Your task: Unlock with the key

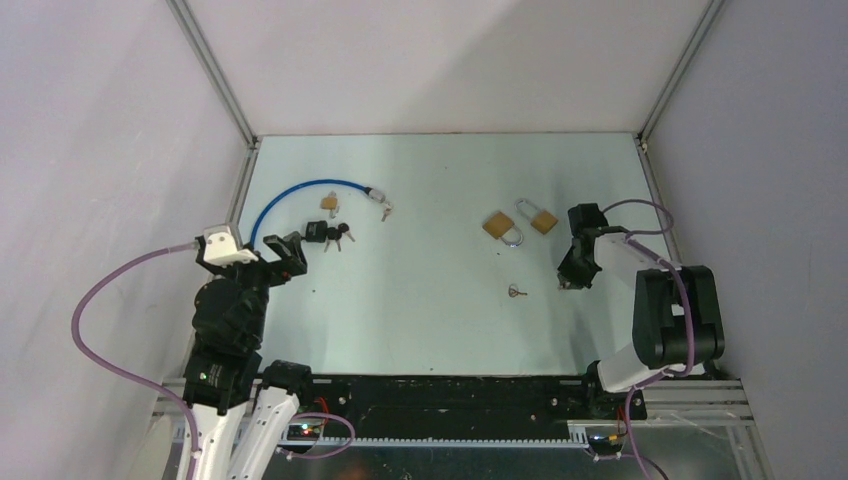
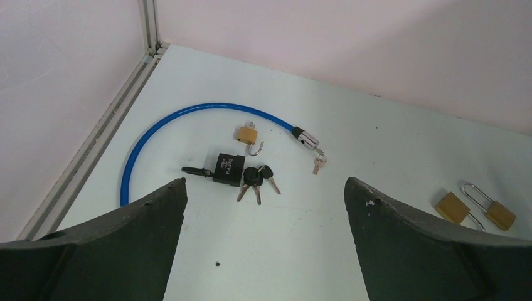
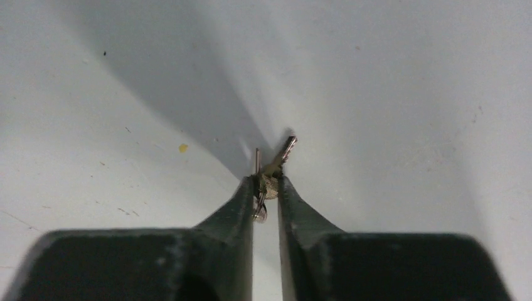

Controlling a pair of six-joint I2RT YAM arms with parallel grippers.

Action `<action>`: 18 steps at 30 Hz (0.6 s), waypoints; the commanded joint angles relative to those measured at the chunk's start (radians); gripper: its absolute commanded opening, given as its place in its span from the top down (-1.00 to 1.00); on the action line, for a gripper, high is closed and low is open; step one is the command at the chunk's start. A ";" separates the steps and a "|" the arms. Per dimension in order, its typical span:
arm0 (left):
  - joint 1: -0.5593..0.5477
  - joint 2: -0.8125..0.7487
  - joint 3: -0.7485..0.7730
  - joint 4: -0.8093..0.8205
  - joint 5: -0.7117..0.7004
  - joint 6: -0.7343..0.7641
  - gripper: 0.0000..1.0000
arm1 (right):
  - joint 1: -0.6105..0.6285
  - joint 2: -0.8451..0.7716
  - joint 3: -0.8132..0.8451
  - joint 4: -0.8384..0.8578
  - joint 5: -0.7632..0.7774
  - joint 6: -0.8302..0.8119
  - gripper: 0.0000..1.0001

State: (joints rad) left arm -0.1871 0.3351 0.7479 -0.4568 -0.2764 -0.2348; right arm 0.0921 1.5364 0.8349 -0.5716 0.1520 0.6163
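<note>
My right gripper (image 3: 266, 183) is shut on a small brass key (image 3: 286, 149); the key's blade and a second thin piece on its ring stick out past the fingertips, low over the table. From the top view this gripper (image 1: 571, 283) sits right of centre, just below two brass padlocks (image 1: 498, 225) (image 1: 543, 221). Another small key (image 1: 516, 291) lies loose on the table to its left. My left gripper (image 2: 265, 183) stands open above bare table, short of a black padlock (image 2: 228, 168) with black-headed keys (image 2: 255, 179).
A blue cable lock (image 2: 157, 125) curves along the back left, with a key at its metal end (image 2: 307, 138). A small brass padlock (image 2: 248, 135) with an open shackle lies inside the curve. White walls and an aluminium frame (image 1: 240, 180) enclose the table.
</note>
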 commanded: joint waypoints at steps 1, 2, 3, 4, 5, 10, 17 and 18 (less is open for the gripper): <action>-0.005 0.017 -0.004 0.032 0.013 0.012 -0.97 | 0.025 -0.042 -0.026 0.017 0.024 0.014 0.79; -0.005 0.019 -0.004 0.031 0.014 0.012 -0.97 | 0.042 -0.068 -0.026 0.018 0.024 0.013 0.92; -0.005 0.020 -0.004 0.033 0.015 0.012 -0.97 | 0.064 -0.095 -0.026 0.019 0.024 0.012 0.98; -0.006 0.021 -0.004 0.032 0.015 0.012 -0.97 | 0.076 -0.109 -0.022 0.019 0.022 0.013 1.00; -0.005 0.022 -0.004 0.033 0.015 0.012 -0.97 | 0.104 -0.134 -0.013 0.018 0.016 0.015 1.00; -0.004 0.030 -0.004 0.033 0.016 0.012 -0.97 | 0.261 -0.190 0.055 0.030 0.019 0.022 1.00; -0.004 0.039 -0.004 0.032 0.017 0.012 -0.97 | 0.551 -0.132 0.167 0.185 -0.030 0.047 1.00; -0.003 0.040 -0.004 0.033 0.016 0.012 -0.97 | 0.575 -0.094 0.178 0.201 -0.033 0.046 1.00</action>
State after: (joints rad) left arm -0.1875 0.3618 0.7479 -0.4511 -0.2729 -0.2348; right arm 0.5598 1.3766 0.9386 -0.4911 0.1356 0.6399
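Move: The right hand is down at the pair of keys, which stand between its nearly shut fingers, about 1 cm below the hand point. The other key lies some 10 cm to its left and 1 cm back. The left padlock is roughly 13 cm ahead and 13 cm left, and the right padlock some 14 cm ahead and 6 cm left. From the left hand the pair of keys is about 57 cm right, 6 cm ahead and 30 cm below. The right fingers finish closing and pinch the pair of keys, then the hand lifts it off the table and sweeps about 16 cm to the left, gathering speed and rising nearly 9 cm on the way over the other key. The wrist swings some 25 degrees counter-clockwise and the fingers tip up towards forward by nearly 20 degrees, with the grip kept shut. ##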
